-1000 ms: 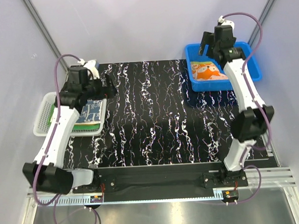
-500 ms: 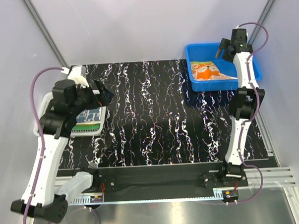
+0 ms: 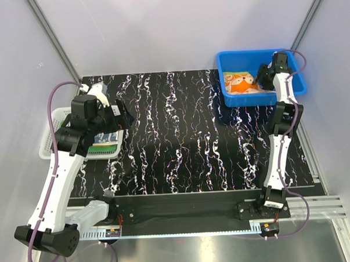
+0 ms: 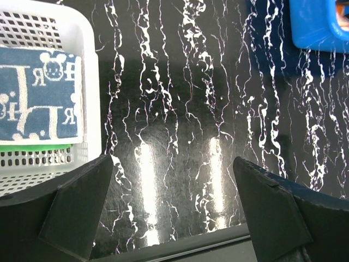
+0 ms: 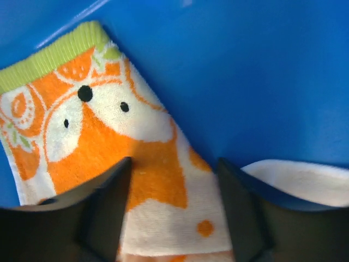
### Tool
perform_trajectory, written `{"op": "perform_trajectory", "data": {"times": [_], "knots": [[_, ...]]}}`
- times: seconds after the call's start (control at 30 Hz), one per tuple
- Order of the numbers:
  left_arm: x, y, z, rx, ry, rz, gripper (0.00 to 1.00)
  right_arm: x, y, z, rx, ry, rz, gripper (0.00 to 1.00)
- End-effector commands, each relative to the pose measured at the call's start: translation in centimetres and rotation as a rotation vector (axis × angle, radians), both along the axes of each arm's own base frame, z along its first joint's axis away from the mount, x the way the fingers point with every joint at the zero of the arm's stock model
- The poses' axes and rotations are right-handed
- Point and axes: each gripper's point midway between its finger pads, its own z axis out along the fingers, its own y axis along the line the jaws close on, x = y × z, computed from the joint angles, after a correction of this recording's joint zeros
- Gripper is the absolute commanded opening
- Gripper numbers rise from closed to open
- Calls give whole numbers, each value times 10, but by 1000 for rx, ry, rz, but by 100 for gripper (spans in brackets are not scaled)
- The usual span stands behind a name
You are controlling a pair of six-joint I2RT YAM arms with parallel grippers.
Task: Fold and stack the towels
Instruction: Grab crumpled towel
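A white towel with an orange fox face point(image 5: 136, 136) lies in the blue bin point(image 5: 245, 65), and a plain white towel point(image 5: 305, 183) shows beside it at the right. My right gripper point(image 5: 174, 210) is down in the bin point(image 3: 233, 62) on the fox towel point(image 3: 240, 84). Its jaws are apart, with a strip of that towel between the fingers point(image 5: 106, 210). In the white basket point(image 4: 90, 82) a navy-and-white patterned towel point(image 4: 38, 93) lies folded on a green one point(image 4: 32, 146). My left gripper point(image 4: 173, 204) hangs open and empty over the mat, just right of the basket point(image 3: 47, 136).
The black mat with white streaks point(image 3: 181, 136) covers the table between the basket and the bin. The bin's corner point(image 4: 322, 24) shows at the top right of the left wrist view. Grey walls and slanted frame posts close in the back.
My right gripper has dropped from above the bin's back edge onto the fox towel, and its jaws have narrowed. The left arm has shifted a little toward the front and stays open.
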Motion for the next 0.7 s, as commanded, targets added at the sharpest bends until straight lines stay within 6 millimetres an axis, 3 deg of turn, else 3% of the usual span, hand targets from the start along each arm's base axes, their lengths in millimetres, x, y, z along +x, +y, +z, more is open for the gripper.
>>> {"op": "perform_trajectory", "data": {"times": [0.0,0.07,0.23,0.33,0.43,0.53,0.57,0.67], "knots": [[10,-2,15,-5,-43,4,99,8,7,20,35,-65,70,64],[12,-2,13,3,-31,3,99,8,12,15,45,-61,101,58],[10,1,8,17,-20,7,99,9,22,-3,89,-57,151,17],[10,1,6,22,-33,1,99,17,34,4,140,-110,205,0],[12,1,6,4,-51,15,99,35,47,36,186,-248,269,0],[18,-5,8,-31,-66,15,99,45,58,86,216,-384,321,0],[17,-9,7,-47,-60,-5,99,46,60,114,211,-438,337,0],[23,-15,10,-53,-81,-38,99,47,68,168,226,-565,377,0]]}}
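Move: The orange fox towel lies flat in the blue bin, its middle roughly 7 cm to the left of the right hand, 2 cm ahead and 2 cm below; its right-hand edge is already between the open fingers. A white strip of cloth lies some 6 cm to the hand's right and 2 cm back, and the bin's near wall about 8 cm straight back. From the left hand the fox towel is far off, roughly 55 cm right, 38 cm ahead and 26 cm down. The fox towel's right-hand edge gets pinched as the right hand's fingers close fully, the hand almost in place at first. Still closing, it starts left across the towel, then also goes forward and lifts, in all about 5 cm left, 3 cm forward and 3 cm up, while the wrist tips the fingers upward, rolls its left side up and turns counter-clockwise, each some 15 degrees. ##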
